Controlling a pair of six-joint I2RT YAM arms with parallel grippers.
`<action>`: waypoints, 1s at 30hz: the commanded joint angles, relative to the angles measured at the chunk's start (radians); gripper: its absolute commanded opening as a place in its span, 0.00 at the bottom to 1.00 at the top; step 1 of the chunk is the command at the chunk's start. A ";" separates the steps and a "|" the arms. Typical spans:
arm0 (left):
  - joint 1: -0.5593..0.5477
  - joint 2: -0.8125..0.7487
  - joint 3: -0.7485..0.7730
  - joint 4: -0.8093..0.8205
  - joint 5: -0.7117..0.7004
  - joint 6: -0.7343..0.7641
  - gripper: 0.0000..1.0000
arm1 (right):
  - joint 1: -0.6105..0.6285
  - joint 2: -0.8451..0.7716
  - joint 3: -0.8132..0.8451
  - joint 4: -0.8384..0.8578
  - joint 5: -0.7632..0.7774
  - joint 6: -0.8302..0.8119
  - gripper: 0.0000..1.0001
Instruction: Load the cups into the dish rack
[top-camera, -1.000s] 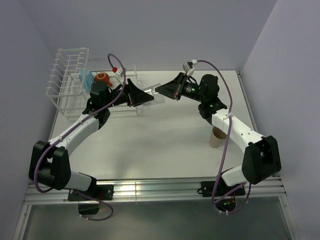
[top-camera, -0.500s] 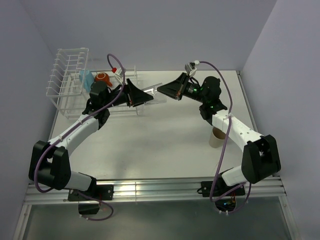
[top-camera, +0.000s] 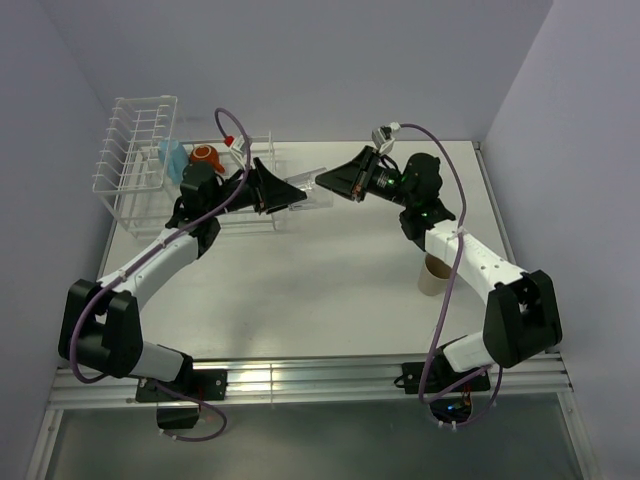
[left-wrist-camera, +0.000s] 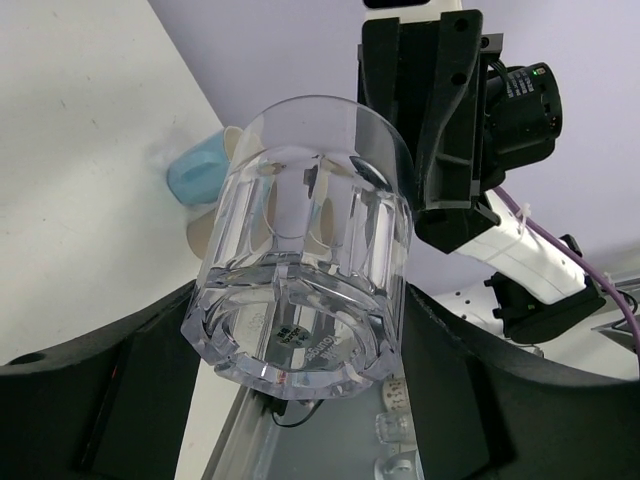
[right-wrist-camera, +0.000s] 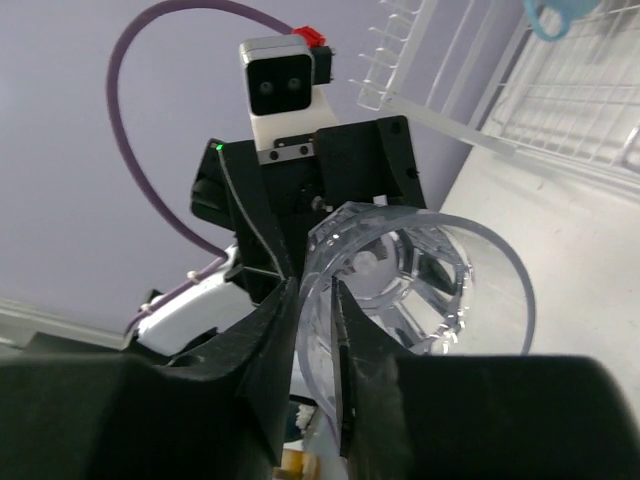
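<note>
The clear tumbler (top-camera: 312, 190) hangs on its side in mid-air between the two arms. My left gripper (top-camera: 297, 192) holds its thick base: in the left wrist view the black fingers (left-wrist-camera: 455, 370) press both sides of the tumbler (left-wrist-camera: 310, 250). My right gripper (top-camera: 326, 183) straddles the rim. In the right wrist view its jaws (right-wrist-camera: 315, 300) stand slightly parted round the tumbler (right-wrist-camera: 420, 270) wall. The white wire dish rack (top-camera: 140, 150) holds a light blue mug (top-camera: 172, 155) and a red-orange cup (top-camera: 207, 155). A beige cup (top-camera: 435, 275) stands under the right forearm.
A second light blue mug (left-wrist-camera: 195, 175) lies on the table beyond the tumbler, hidden by the right arm from above. The rack's low basket (top-camera: 250, 215) lies just under the left gripper. Purple walls close the table at the back and sides.
The left gripper has closed onto the tumbler's base. The right gripper's jaws have eased apart on the rim. Both arms have barely shifted.
</note>
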 joint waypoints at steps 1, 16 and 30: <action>0.001 -0.024 0.067 0.016 -0.027 0.029 0.00 | -0.004 -0.045 0.027 -0.096 0.019 -0.110 0.28; 0.108 -0.103 0.219 -0.464 -0.235 0.282 0.00 | -0.076 -0.192 0.086 -0.530 0.349 -0.413 0.48; 0.110 0.389 1.009 -1.188 -1.050 0.595 0.00 | -0.073 -0.226 0.087 -0.771 0.546 -0.620 0.48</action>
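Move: The clear glass is already in the left fingers, its rim still between the right ones. From the left hand, the free stretch of dish rack lies about 32 cm ahead, 18 left and 22 below; in the rack, the orange cup is some 34 ahead and 28 left, the blue cup 32 ahead and 37 left. From the right hand, the beige cup stands roughly 28 cm right, 4 back and 30 below, with another blue cup about 10 cm beyond it. The clear glass stays gripped in the left fingers and swings forward some 18 cm and left 14, slowly at first, then fast, rising about 5 cm before starting to dip; the wrist turns counter-clockwise and tips the fingers down to point forward at the rack. The right fingers open wider, free the rim and back off about 10 cm right, also sinking and easing forward, tipping down and turning clockwise. ##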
